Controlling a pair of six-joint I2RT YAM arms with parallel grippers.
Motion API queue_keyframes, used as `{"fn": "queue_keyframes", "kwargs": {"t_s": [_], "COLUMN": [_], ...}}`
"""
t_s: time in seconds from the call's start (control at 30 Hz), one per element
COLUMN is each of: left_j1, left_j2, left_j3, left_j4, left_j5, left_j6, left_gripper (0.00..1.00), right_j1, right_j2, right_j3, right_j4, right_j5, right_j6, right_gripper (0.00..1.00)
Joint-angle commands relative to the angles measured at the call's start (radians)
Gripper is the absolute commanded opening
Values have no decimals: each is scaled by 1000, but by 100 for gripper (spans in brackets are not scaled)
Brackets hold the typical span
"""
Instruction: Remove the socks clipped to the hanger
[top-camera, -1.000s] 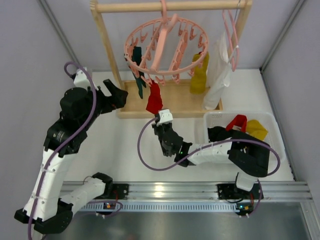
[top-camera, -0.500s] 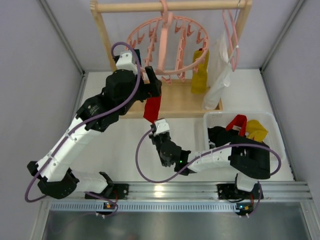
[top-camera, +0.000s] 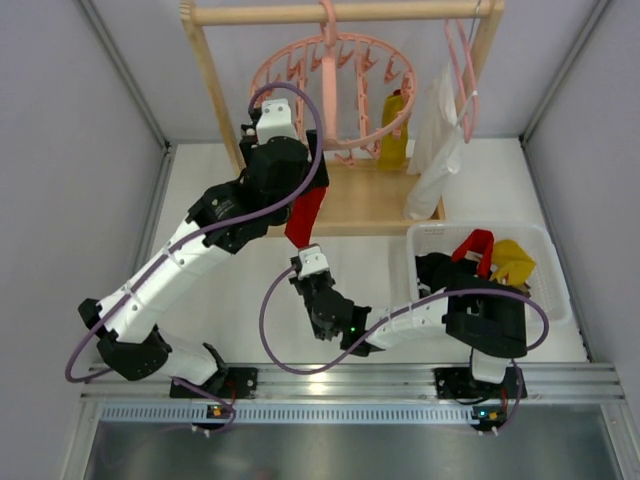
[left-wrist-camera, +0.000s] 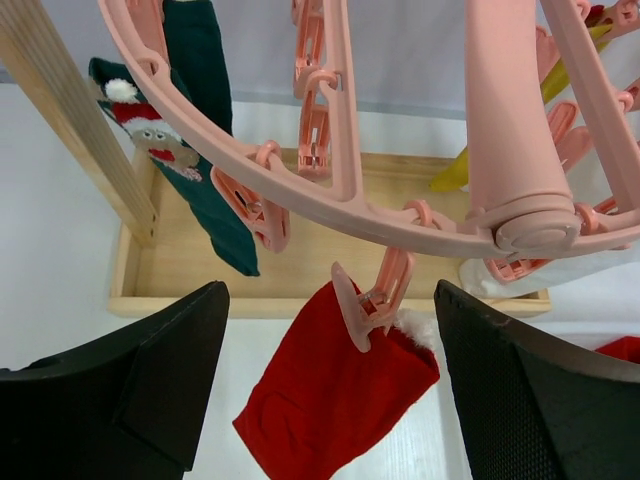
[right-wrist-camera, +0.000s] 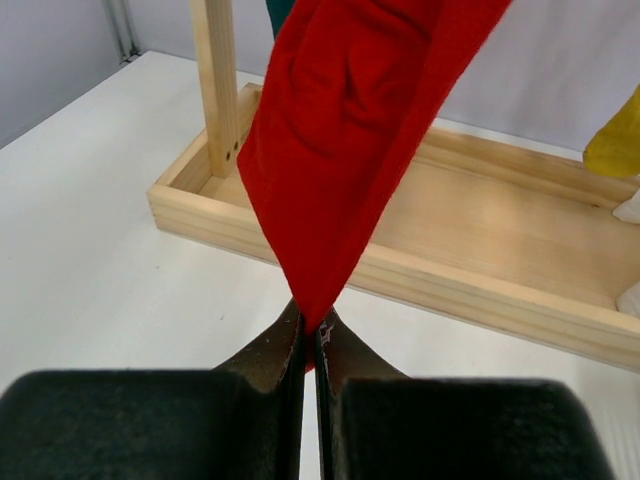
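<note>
The round pink hanger (top-camera: 330, 85) hangs from the wooden rail. A red sock (top-camera: 305, 215) dangles from one of its clips (left-wrist-camera: 372, 300) at the near rim. My right gripper (right-wrist-camera: 310, 335) is shut on that sock's lower tip (right-wrist-camera: 345, 140) and holds it taut below the hoop (left-wrist-camera: 340, 195). My left gripper (left-wrist-camera: 330, 320) is open, its dark fingers (left-wrist-camera: 150, 380) flanking the clip and the sock's white-trimmed top (left-wrist-camera: 330, 410) without touching. A teal sock (left-wrist-camera: 215, 200) with a Santa figure hangs at the left. A mustard-yellow sock (top-camera: 393, 130) is clipped at the right.
The wooden rack's tray base (top-camera: 370, 205) and left post (top-camera: 215, 80) stand just behind the sock. A white cloth (top-camera: 435, 140) hangs on a thin pink hanger (top-camera: 465, 80) at the right. A white basket (top-camera: 548, 262) at the right holds red, yellow and dark socks.
My left arm has swung in from the left and up to the hoop, bringing its fingers either side of the clip. The right gripper has drawn the red sock slightly nearer and lower.
</note>
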Motion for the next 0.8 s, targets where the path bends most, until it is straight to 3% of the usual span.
{"fn": "queue_keyframes", "kwargs": {"t_s": [0.0, 0.17, 0.27, 0.77], "left_j1": [-48, -95, -98, -89], "left_j2": [22, 57, 77, 163], "left_j3": [45, 60, 69, 115], "left_j4": [28, 23, 25, 28], "left_j5": [-122, -229, -266, -322], "left_j6": [61, 99, 121, 184], "left_gripper": [87, 84, 77, 57], "right_j1": [30, 37, 46, 72], "right_j2": [31, 43, 43, 26], "right_j3": [59, 77, 80, 48], "right_j4": [78, 73, 80, 149], "right_j5": [15, 11, 12, 11], "right_j6": [-27, -40, -51, -85], "right_gripper": [0, 0, 0, 0]}}
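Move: The clip that grips the red sock sits close in front of my open left fingers, about 3 cm ahead, 2 cm to the right and 2 cm down. From that hand the teal sock hangs roughly 6 cm ahead and 6 cm left, and the yellow sock some 9 cm ahead and 14 cm right, both slightly lower. From my right hand, already pinching the red sock's toe, the clip is about 9 cm ahead, 2 cm right and 11 cm up. I ease my left hand onto the red sock's clip, first right and a little down, then forward, about 2.5 cm in all, rolling its left side up some 15 degrees while the fingers narrow around the clip. My right hand keeps its pinch on the toe and draws it about 2.5 cm left and back, rising slightly. ##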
